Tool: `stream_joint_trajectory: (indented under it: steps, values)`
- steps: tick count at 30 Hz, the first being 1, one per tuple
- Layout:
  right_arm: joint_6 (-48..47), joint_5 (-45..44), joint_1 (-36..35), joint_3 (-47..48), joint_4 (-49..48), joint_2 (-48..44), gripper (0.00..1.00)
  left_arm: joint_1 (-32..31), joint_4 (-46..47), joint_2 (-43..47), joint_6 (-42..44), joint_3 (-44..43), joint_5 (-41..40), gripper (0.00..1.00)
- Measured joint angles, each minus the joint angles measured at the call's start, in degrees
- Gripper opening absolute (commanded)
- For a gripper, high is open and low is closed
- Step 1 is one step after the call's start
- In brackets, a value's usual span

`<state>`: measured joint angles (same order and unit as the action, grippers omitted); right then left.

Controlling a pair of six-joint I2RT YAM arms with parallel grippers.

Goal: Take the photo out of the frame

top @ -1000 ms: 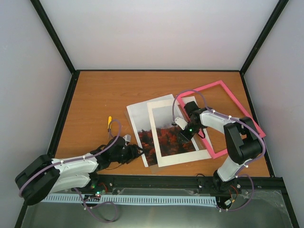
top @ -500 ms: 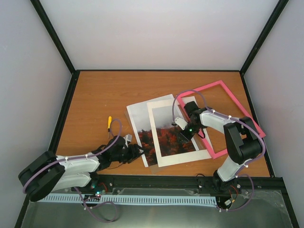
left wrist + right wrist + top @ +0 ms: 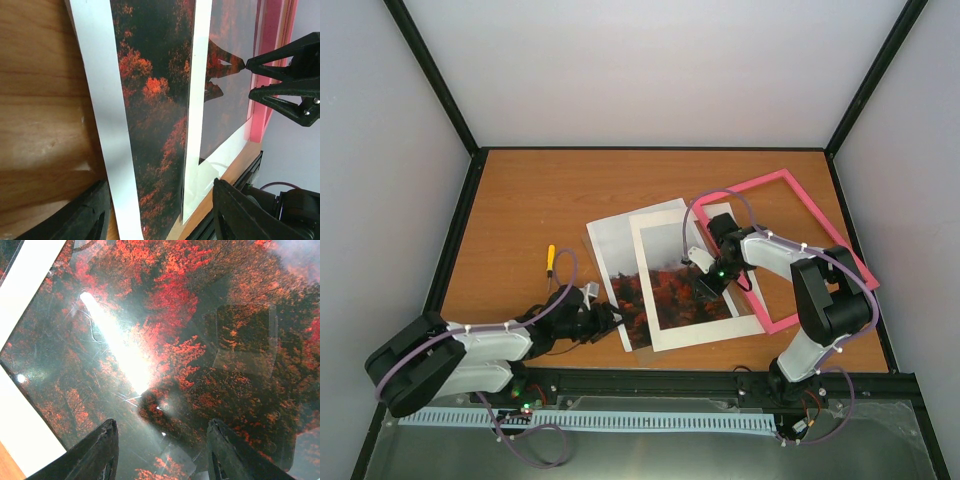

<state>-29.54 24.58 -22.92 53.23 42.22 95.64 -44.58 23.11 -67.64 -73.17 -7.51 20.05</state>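
The photo (image 3: 618, 268), misty grey above and orange-red trees below, lies flat on the table, its right part tucked under the white mat (image 3: 670, 335). The pink frame (image 3: 820, 225) lies further right, empty of the photo. My left gripper (image 3: 612, 320) stands open at the photo's near left corner; in the left wrist view its fingers (image 3: 87, 215) straddle the photo (image 3: 150, 100) and the mat's edge (image 3: 200, 75). My right gripper (image 3: 705, 282) is open, tips down over the glass pane (image 3: 125, 355) inside the mat's window, with red trees showing through between its fingers (image 3: 97, 450).
A small yellow-tipped tool (image 3: 550, 258) lies on the wooden table (image 3: 540, 200) left of the photo. The black rail (image 3: 660, 380) runs along the near edge, close behind my left gripper. The right arm's fingertips (image 3: 250, 77) show at the left wrist view's right side.
My left arm has crept a little to the right, toward the photo's near corner. The right arm, the mat and the frame have not moved.
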Motion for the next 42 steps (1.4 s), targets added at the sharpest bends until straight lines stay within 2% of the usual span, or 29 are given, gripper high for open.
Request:
stream_joint_trajectory:
  steps: [11, 15, 23, 36, 42]
  values:
    - [0.0, 0.0, 0.0, 0.0, 0.0, 0.1, 0.49, 0.2, -0.5, 9.3, 1.0, 0.2, -1.4, 0.52]
    - [0.0, 0.0, 0.0, 0.0, 0.0, 0.1, 0.49, 0.2, -0.7, 9.0, 1.5, 0.1, -1.6, 0.52]
    - [0.0, 0.0, 0.0, 0.1, 0.0, 0.2, 0.49, 0.2, -0.1, 4.4, 1.6, 0.1, -1.5, 0.51]
    - [0.0, 0.0, 0.0, 0.1, 0.0, 0.2, 0.49, 0.3, 3.2, -6.0, 3.0, -4.7, -1.2, 0.42]
    - [0.0, 0.0, 0.0, 0.1, 0.0, 0.2, 0.49, 0.6, 4.3, -10.2, 3.0, -6.6, -0.7, 0.31]
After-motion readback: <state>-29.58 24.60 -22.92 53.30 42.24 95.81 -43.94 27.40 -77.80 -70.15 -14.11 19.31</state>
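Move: The left hand is down at the near part of the photo's left margin, with the edge between its open fingers; the photo's middle is about 10 cm ahead, 9 cm to the right and a couple of cm below. The white mat, lying over the photo's right part, has its middle 10 cm ahead and 17 cm right; the yellow screwdriver is 13 cm ahead, 15 cm left. From the right hand, the photo's middle is some 10 cm left and 3 cm ahead, slightly lower. One left finger slips under the photo's left margin while the other stays above, the gap between them narrowing without shutting. To get there the left hand rises about 4 cm, tipping its fingers up some 10 degrees, sinks most of the way back, then slides 2 cm forward and 2 cm right, inward over the photo. ##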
